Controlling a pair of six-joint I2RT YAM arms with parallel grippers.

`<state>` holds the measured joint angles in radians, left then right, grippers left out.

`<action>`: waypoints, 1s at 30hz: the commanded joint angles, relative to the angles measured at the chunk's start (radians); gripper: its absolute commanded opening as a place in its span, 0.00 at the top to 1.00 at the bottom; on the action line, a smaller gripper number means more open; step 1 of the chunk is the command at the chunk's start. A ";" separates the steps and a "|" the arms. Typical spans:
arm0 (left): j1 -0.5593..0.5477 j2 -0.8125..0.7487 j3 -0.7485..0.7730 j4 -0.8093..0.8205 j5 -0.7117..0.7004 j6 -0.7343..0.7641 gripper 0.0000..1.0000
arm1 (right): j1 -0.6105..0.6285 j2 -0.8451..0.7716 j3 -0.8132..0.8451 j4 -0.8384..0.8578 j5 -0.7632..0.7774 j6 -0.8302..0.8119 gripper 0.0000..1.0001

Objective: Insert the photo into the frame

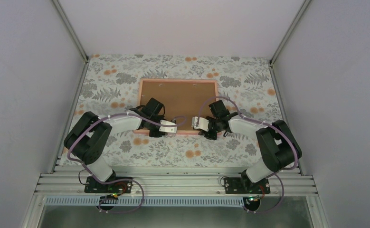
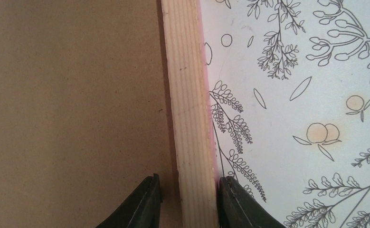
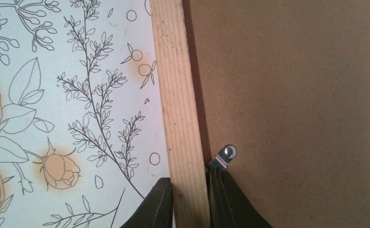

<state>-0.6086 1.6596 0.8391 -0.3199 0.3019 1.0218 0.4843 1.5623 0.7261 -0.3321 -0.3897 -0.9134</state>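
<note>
The frame (image 1: pixel 179 80) lies face down on the flowered tablecloth, with its brown backing board (image 1: pixel 178 99) facing up. The photo is hidden. Both grippers are at the frame's near rail. My left gripper (image 1: pixel 175 127) straddles the pale wooden rail (image 2: pixel 187 95) and is open. Its outer finger (image 2: pixel 235 204) touches the pink edge, while the inner finger (image 2: pixel 142 204) stands a small gap off, over the board. My right gripper (image 1: pixel 194 124) is shut on the same rail (image 3: pixel 175 85), with a finger pressed against each side.
A small metal retaining tab (image 3: pixel 225 156) sits on the backing board (image 3: pixel 297 95), right beside my right gripper's inner finger. White enclosure walls with aluminium posts stand on the left, right and back. The flowered tablecloth (image 1: pixel 173 149) surrounds the frame.
</note>
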 commanded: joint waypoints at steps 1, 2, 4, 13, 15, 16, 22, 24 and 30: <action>-0.006 0.059 -0.015 -0.012 -0.007 -0.023 0.69 | 0.018 0.022 -0.044 -0.104 -0.011 0.032 0.91; -0.006 0.058 -0.017 -0.011 -0.005 -0.022 0.69 | 0.019 0.019 -0.041 -0.105 -0.011 0.036 0.88; -0.009 0.057 -0.021 -0.011 -0.004 -0.020 0.69 | 0.019 0.018 -0.030 -0.100 -0.010 0.053 0.80; -0.021 0.042 -0.025 -0.026 0.014 -0.011 0.69 | 0.020 0.066 -0.009 -0.093 -0.023 0.091 0.63; -0.022 0.028 -0.027 -0.040 0.029 -0.009 0.70 | 0.020 0.050 -0.016 -0.104 -0.048 0.070 0.84; -0.022 0.018 -0.029 -0.053 0.040 -0.012 0.70 | 0.020 0.039 -0.018 -0.112 -0.061 0.057 0.87; -0.021 -0.091 -0.031 -0.147 0.110 -0.062 0.61 | 0.023 -0.012 -0.019 -0.180 -0.118 0.011 0.87; -0.008 -0.140 -0.001 -0.178 0.142 -0.092 0.43 | 0.026 -0.034 -0.024 -0.193 -0.134 0.000 0.83; 0.165 -0.090 0.269 -0.278 0.265 -0.152 0.06 | 0.022 -0.078 0.028 -0.251 -0.126 0.047 0.40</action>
<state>-0.5678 1.5200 0.9108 -0.5350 0.4427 0.9287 0.5041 1.5177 0.7185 -0.4763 -0.4892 -0.8993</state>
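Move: The right hand straddles the near rail of the frame, with a metal clip about 2 cm ahead and 2 cm to its left, some 1 cm below the hand point; the frame's near right corner lies level with the hand, about 6 cm to its right. The left hand straddles the same rail: the near left corner is roughly 11 cm to its left, and a far clip sits 22 cm ahead and 1 cm right. From the left hand, the right hand's clip is about 19 cm to the right and 2 cm ahead. The right hand stays low at the near rail, its fingers opening, shutting again around the rail, and then, as it draws back about 4 cm towards the base with the inner finger still against the rail beside the clip, tipping back a little and finally opening about halfway. The left hand first holds still astride the rail, then draws back some 3 cm, spreads its fingers wide and lifts about 5 cm clear of the rail, swinging slightly forward again at the end. ##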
